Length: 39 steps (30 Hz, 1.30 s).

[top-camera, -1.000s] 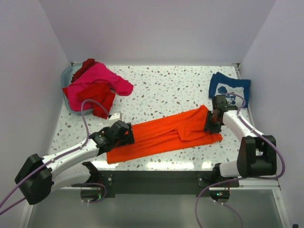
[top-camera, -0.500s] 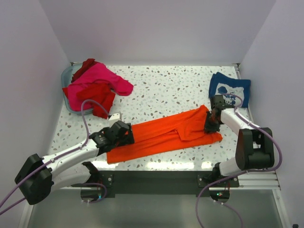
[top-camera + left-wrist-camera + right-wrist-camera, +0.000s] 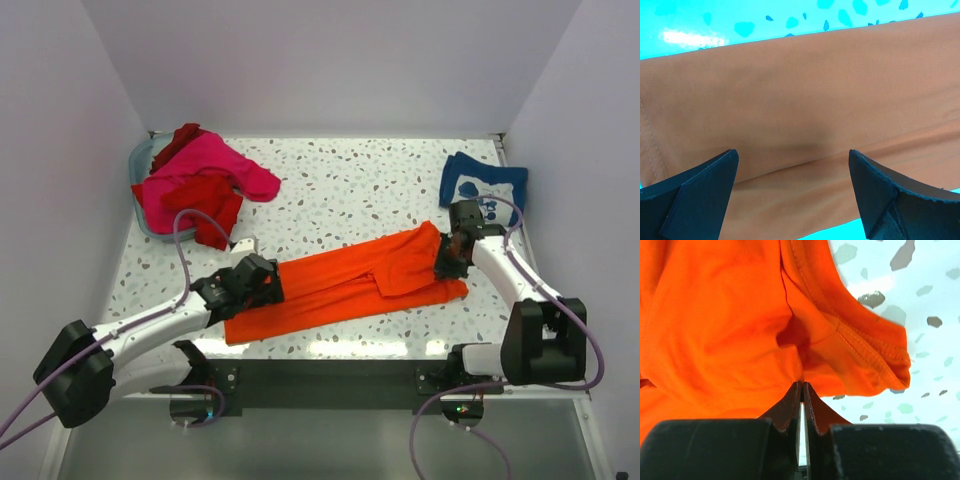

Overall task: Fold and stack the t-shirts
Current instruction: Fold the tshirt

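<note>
The orange t-shirt (image 3: 340, 285) lies as a long folded strip across the front of the table. My left gripper (image 3: 262, 285) hangs over its left end. In the left wrist view that gripper (image 3: 792, 155) is wide open, a fingertip (image 3: 715, 170) on either side just above the smooth cloth (image 3: 800, 100). My right gripper (image 3: 445, 262) is at the strip's right end. In the right wrist view its jaws (image 3: 801, 384) are pinched together on a bunched edge of the orange t-shirt (image 3: 730, 315). A navy t-shirt (image 3: 483, 187) with white print lies folded at the back right.
A hot pink t-shirt (image 3: 200, 165) and red t-shirts (image 3: 205, 200) spill from a grey-blue basket (image 3: 140, 160) at the back left. Walls close in the table on the left, back and right. Speckled tabletop (image 3: 350, 190) shows between the piles.
The right gripper's jaws have closed on the orange cloth at the strip's right end. The left arm and the shirts have barely moved.
</note>
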Motion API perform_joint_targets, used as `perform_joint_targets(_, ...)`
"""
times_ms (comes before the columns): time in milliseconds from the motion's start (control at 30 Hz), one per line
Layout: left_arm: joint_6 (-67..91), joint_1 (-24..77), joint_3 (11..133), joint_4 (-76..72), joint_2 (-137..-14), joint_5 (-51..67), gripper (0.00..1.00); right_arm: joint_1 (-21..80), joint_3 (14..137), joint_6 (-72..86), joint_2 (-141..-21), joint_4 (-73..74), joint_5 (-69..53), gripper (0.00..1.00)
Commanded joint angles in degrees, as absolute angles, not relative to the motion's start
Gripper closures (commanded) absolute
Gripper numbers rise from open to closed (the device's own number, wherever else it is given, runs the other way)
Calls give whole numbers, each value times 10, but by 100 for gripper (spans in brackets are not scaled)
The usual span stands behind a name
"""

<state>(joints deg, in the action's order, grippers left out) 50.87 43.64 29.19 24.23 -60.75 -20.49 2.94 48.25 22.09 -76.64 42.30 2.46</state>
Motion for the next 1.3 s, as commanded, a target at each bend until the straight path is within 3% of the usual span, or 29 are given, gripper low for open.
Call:
perform_joint_targets(0,499,438,300,209,-615,-199,3,29,491,238,-752,464,20,94)
perform_joint_targets(467,442,438,351,197,-651,-194,3,30,509,264,-699,538,28,91)
perform_joint_targets(633,425,437,369,193,-670,-196,2,30,516,265,-701,550,45,58)
perform_joint_targets(733,418,437,384,191,-690,-209,2,30,526,261,-686,548,48,53)
perform_joint_targets(1267,422,437,372,80,-800,-183,2,50,550,258,-825,435,-18,52)
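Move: The right hand already pinches a bit of the orange shirt's upper-layer hem just off the table. The shirt's near edge is about 5 cm back from it, level sideways and 3 cm below; the shirt's right end is 6 cm right and 4 cm back, the folded blue shirt some 20 cm ahead and 11 cm right. From the open left hand, the shirt's far edge lies about 9 cm ahead, 5 cm right and 2 cm lower; its near-left corner 11 cm back, 10 cm left. Still pinching the hem, the right hand draws it back towards the shirt's near edge by about 3.5 cm while rising slightly, then opens and lets go. It lifts, goes forward again and a little left, and sinks half-open over the same hem. The left hand, wide open, travels some 7 cm diagonally forward and right over the shirt towards its far edge, rising a little before dipping. ##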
